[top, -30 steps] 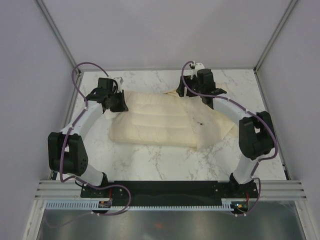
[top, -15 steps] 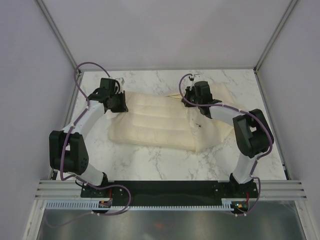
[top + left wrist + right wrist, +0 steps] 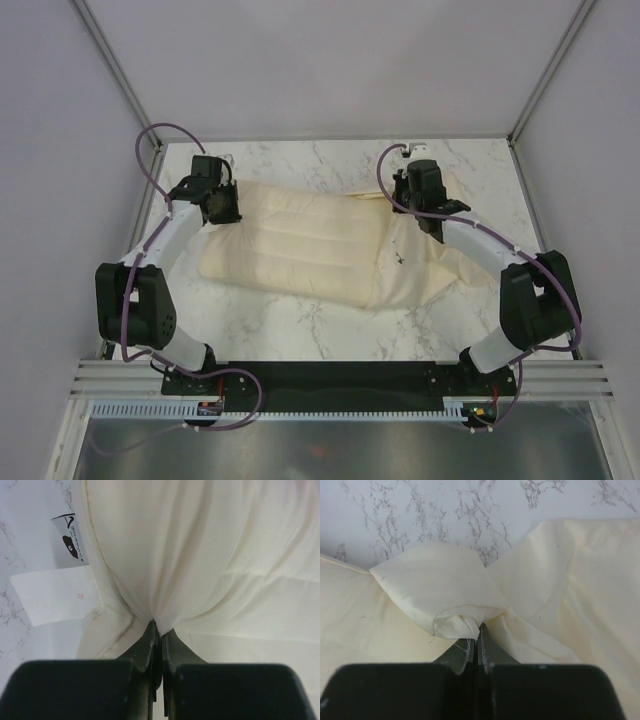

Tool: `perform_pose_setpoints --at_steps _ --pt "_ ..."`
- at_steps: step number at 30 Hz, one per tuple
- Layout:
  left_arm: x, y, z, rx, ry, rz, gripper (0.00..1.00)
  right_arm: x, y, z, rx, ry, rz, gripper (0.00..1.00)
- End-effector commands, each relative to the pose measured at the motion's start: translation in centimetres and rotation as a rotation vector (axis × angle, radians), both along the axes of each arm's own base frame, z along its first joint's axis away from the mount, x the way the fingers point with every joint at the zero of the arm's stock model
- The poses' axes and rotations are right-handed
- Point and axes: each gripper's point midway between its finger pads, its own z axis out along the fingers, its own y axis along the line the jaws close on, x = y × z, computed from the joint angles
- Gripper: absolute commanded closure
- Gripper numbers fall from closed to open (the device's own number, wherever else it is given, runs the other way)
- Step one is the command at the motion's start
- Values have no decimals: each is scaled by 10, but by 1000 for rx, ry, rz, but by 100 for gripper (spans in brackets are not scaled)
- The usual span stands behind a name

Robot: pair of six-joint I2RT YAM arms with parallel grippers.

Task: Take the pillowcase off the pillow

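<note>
The pillow (image 3: 290, 245) is a padded, quilted cream cushion lying across the left and middle of the marble table. My left gripper (image 3: 224, 205) is at its far left end, shut on a pinch of the pillow's fabric (image 3: 165, 570) beside its white labels (image 3: 55, 597). The pillowcase (image 3: 435, 265), limp and thinner with a small dark mark (image 3: 400, 260), still covers the pillow's right end. At the pillowcase's far edge my right gripper (image 3: 416, 195) is shut on a bunched fold (image 3: 455, 622), which is lifted off the table.
The marble table (image 3: 320, 320) is enclosed by white walls with metal posts at the far corners. A black base rail (image 3: 340, 378) runs along the near edge. Bare marble (image 3: 445, 510) shows beyond the pillowcase in the right wrist view.
My right gripper has shut on the pillowcase and moved right and slightly toward me. The left gripper has drawn the pillow to the left, so more of the quilted pillow shows.
</note>
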Motion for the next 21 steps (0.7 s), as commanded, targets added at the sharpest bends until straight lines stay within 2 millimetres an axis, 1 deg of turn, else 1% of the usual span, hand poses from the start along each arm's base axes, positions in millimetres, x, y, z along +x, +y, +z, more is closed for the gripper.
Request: perform_pose_setpoints --at_steps 1,2,3,4,5,6,7,8,9,10,11,12,13,14,15,17,18,20,21 --pt "13 11 34 35 -113 12 98 -12 -16 -13 -53 40 -26 100" --pt "14 4 38 7 -126 -14 98 -16 -14 -24 -51 66 -11 100" --pt "13 -5 38 1 -127 -41 98 -18 -11 -29 -40 83 3 100" --pt "12 -9 37 20 -130 -52 98 -19 -7 -35 -27 96 16 100" --pt "11 -14 40 43 -143 -81 98 -22 0 -39 -4 110 49 100" --pt "8 -34 41 44 -151 -137 98 -24 2 -49 4 124 58 100" --pt "6 -37 43 77 -161 -143 92 -25 6 -53 16 133 68 100" --pt "3 -45 47 86 -176 -171 74 -30 8 -61 28 154 72 100" --pt "-1 -62 52 82 -200 -215 65 -30 9 -64 37 154 75 100" --pt "-4 -70 54 72 -212 -236 53 -34 10 -68 43 167 74 100" --pt "-7 -78 57 57 -226 -257 32 -39 10 -74 52 186 75 100" --pt "-14 -93 67 36 -259 -296 27 -36 13 -71 63 163 77 100" --pt "-16 -104 73 21 -292 -323 24 -38 14 -72 64 163 81 100" --pt "-22 -111 73 18 -302 -345 19 -41 13 -75 65 170 78 100" --pt "-30 -127 81 6 -334 -392 18 -42 12 -75 70 169 74 100" --pt "-38 -143 84 -9 -361 -437 13 -45 13 -75 72 167 76 100" --pt "-46 -155 85 -25 -367 -476 12 -47 13 -76 77 169 73 100" --pt "-56 -173 80 -51 -356 -537 8 -52 17 -76 97 177 91 100" --pt "-66 -189 77 -57 -348 -587 6 -54 19 -76 109 176 91 100"
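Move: The pillowcase, bunched around the pillow's right end, has its middle some 42 cm right of the left hand, 5 cm nearer the base and 5 cm lower; the pillow's middle lies about 16 cm right, 5 cm back and 5 cm below. From the right hand, which already pinches the pillowcase's far edge, the pillowcase's middle is roughly 6 cm right, 9 cm back and 8 cm down, and the pillow's about 22 cm left and 9 cm back. Swinging right over the pillow towards the pillowcase and the right hand, the left hand opens almost fully, lets go of the pillow's left end and travels some 16 cm, rising and drawing back a little as its wrist turns clockwise and its fingers tip up. Downward about 7 cm and slightly back goes the right hand, keeping its pinch on the pillowcase's edge. ##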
